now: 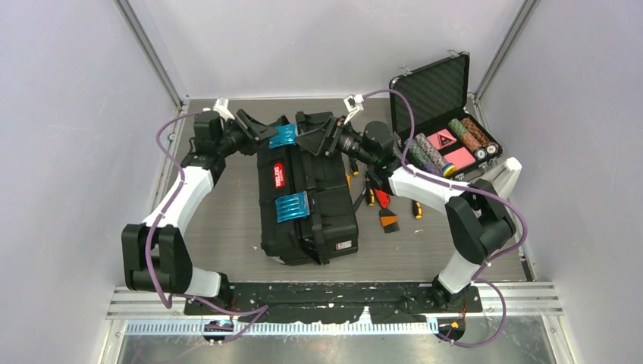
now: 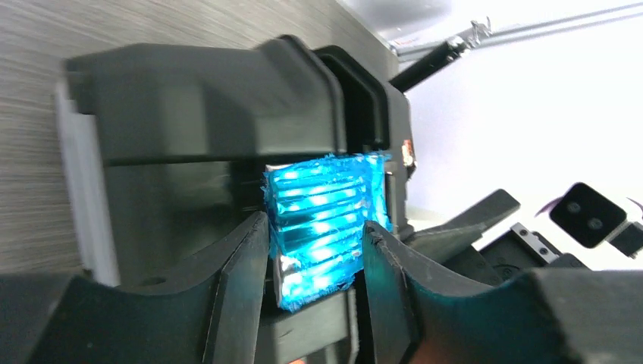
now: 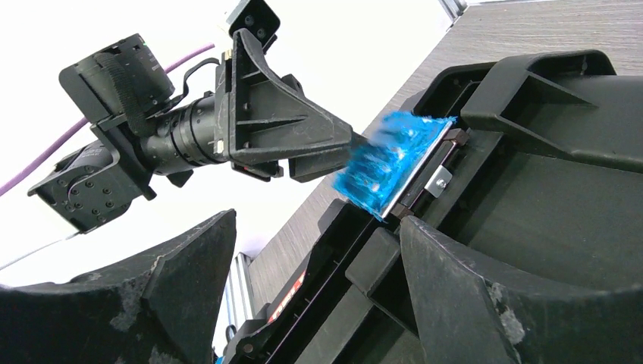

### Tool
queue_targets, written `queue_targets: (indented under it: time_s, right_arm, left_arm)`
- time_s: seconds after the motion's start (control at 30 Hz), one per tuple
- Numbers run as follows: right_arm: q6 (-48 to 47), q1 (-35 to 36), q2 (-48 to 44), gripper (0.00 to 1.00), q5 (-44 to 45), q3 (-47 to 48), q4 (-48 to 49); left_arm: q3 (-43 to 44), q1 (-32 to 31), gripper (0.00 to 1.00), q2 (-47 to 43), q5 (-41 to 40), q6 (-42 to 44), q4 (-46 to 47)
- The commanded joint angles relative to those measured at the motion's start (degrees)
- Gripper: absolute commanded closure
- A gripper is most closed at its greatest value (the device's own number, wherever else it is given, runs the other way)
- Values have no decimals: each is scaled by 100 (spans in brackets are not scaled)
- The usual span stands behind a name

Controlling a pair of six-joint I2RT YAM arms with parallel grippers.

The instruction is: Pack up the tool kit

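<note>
The black toolbox (image 1: 307, 193) lies closed in the middle of the table, with a red label and two blue latches. My left gripper (image 1: 265, 133) is at the far blue latch (image 1: 284, 136). In the left wrist view its fingers (image 2: 317, 225) stand apart on either side of that latch (image 2: 326, 220), with a thin dark gap on the left side. My right gripper (image 1: 315, 136) hovers wide open over the toolbox's far right edge (image 3: 546, 189), its fingers (image 3: 317, 224) holding nothing. Small yellow, black and red hand tools (image 1: 387, 212) lie on the table to the right of the toolbox.
An open foam-lined black case (image 1: 447, 129) of poker chips stands at the back right, close to the right arm's elbow. The two grippers are close together over the far end of the toolbox. Grey walls enclose the table on three sides.
</note>
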Motion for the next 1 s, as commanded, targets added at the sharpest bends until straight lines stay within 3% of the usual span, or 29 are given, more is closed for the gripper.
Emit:
queue_targets:
  time_s: [0.0,0.37,0.43,0.63,0.97]
  right_arm:
    - [12,63,178,16,-270,90,-485]
    - [-1,88,239,16,-297,178,-572]
    - [3,96,256,16,-294,185,-578]
    - [28,95,322,16,-330,211,-566]
    - [123,118,412,16,-397,261,-511]
  left_arm:
    - [21,206,51,-188,-55,294,-356]
    - [290,211,53,93,102,505,-663]
    - [332,202,61,116,173,527,-692]
    - [333,168,100,-13,569,208,-366]
    - [297,87,100,-61,1010,-446,413]
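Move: The tool box's far blue latch lies about 4 cm to the left hand's right, level with it fore and aft and some 2 cm lower. The box's red label is roughly 10 cm back and 4 cm right of that hand; the near blue latch is about 19 cm back and 7 cm right. From the right hand the far latch is some 6 cm left, 2 cm ahead and slightly below. The left hand eases about 1.5 cm left and down, shutting its half-open fingers completely beside the far latch. ##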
